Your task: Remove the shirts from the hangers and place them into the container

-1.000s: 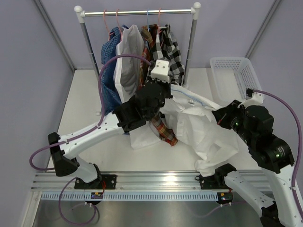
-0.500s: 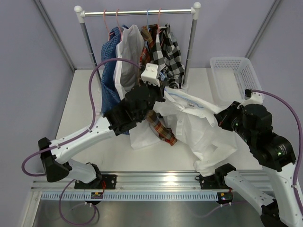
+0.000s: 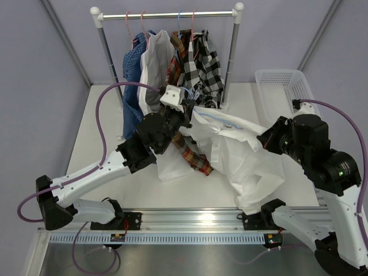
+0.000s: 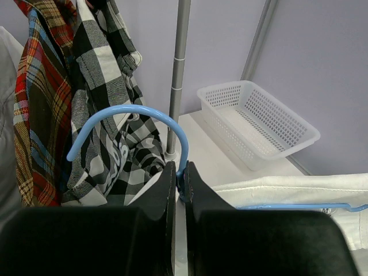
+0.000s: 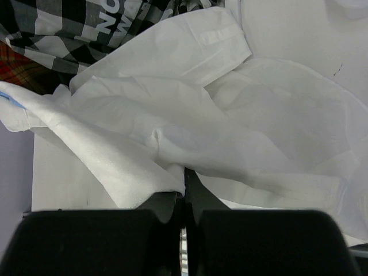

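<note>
A plain white shirt (image 3: 241, 155) is stretched over the table between my two grippers. My left gripper (image 4: 180, 178) is shut on the neck of a light blue hanger (image 4: 133, 109), whose bar runs into the shirt's collar (image 4: 299, 190). In the top view that gripper (image 3: 185, 110) sits just in front of the hanging shirts. My right gripper (image 5: 184, 184) is shut on a fold of the white shirt (image 5: 230, 115), at the shirt's right side (image 3: 265, 140). The white lattice container (image 3: 284, 95) stands at the back right with nothing in it.
A rail on two posts (image 3: 167, 14) carries a blue checked shirt (image 3: 133, 86), a white shirt (image 3: 156, 69), a red plaid shirt (image 3: 178, 63) and a black-and-white checked shirt (image 3: 208, 66). The plaid shirt's tail (image 3: 195, 158) trails onto the table. The right post (image 3: 231, 57) stands between rack and container.
My left gripper has drawn the blue hanger leftward and slightly nearer, away from the right gripper, pulling the collar taut. The right gripper has barely moved.
</note>
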Tool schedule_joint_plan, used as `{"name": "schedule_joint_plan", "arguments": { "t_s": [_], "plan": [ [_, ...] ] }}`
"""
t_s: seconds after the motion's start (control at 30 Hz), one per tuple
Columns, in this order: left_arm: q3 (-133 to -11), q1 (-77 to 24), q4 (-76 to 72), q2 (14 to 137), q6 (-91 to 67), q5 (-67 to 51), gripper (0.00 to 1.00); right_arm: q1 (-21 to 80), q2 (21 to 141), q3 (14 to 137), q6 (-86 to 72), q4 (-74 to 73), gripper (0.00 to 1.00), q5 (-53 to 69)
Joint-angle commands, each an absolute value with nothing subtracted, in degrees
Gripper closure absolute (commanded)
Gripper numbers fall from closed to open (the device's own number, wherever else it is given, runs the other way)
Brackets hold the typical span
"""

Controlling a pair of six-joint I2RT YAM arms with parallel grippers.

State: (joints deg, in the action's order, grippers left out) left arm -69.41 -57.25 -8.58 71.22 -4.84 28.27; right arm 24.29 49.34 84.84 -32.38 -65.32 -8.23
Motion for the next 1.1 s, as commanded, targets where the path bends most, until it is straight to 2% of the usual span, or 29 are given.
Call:
{"name": "schedule_joint_plan", "arguments": {
  "t_s": [0.0,0.23,0.37,0.5,0.53,0.57,0.87,1.07],
  "plan": [
    [-66.5,-52.3,-12.2,66.9,2.6,38.2,1.00,23.6,49.0,88.8,-31.5,-73.5,1.00,-16.0],
    [-61.9,-50.8,-16.3,60.7,4.5,29.7,1.00,23.6,47.5,81.3,-30.3,-70.3,1.00,-16.0],
    [-63.4,-50.1,-12.0,61.7,1.8,28.9,1.00,23.6,47.0,75.2,-29.1,-65.5,0.99,-10.7],
    [-68.2,-50.3,-7.5,66.7,0.3,27.2,1.00,23.6,46.1,74.4,-27.4,-60.3,0.72,-4.2],
    [-70.4,-50.8,-6.5,67.8,-1.7,27.5,1.00,23.6,46.4,75.0,-26.2,-59.9,0.61,-3.5],
    [-71.3,-51.1,-6.3,68.9,-1.7,28.5,1.00,23.6,47.1,76.4,-25.5,-59.8,0.58,-2.4],
    [-86.7,-56.2,-3.3,82.3,2.9,40.3,1.00,23.6,50.3,83.6,-20.7,-58.6,0.39,2.4],
    [-91.6,-57.3,-1.1,86.2,4.6,44.2,1.00,23.6,52.9,84.6,-18.7,-56.0,0.35,0.6]
  ]
}}
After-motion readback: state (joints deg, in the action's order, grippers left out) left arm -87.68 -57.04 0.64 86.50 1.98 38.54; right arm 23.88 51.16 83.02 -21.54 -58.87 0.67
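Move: Close by the left hand's right side runs the blue hanger it grips at the neck; the bar's middle is about 11 cm right and 3 back. The draped white shirt's middle lies some 20 cm right, 9 back and 20 below. Ahead of that hand hangs the checked shirt, roughly 17 cm out and 4 right. From the right hand, closed on the white shirt, its middle is about 9 cm left, 1 ahead, 15 below; the bar's middle is 17 left, 8 ahead. Dipping about 5 cm with the pinched white cloth, the right hand opens at the bottom, letting the shirt go, then rises the same distance, drifting left and turning slightly counter-clockwise. The left hand keeps its grip on the hanger neck, eases a little back and left, then pushes some 6 cm forward and 4 right towards the checked shirt, rolling its left side up. ##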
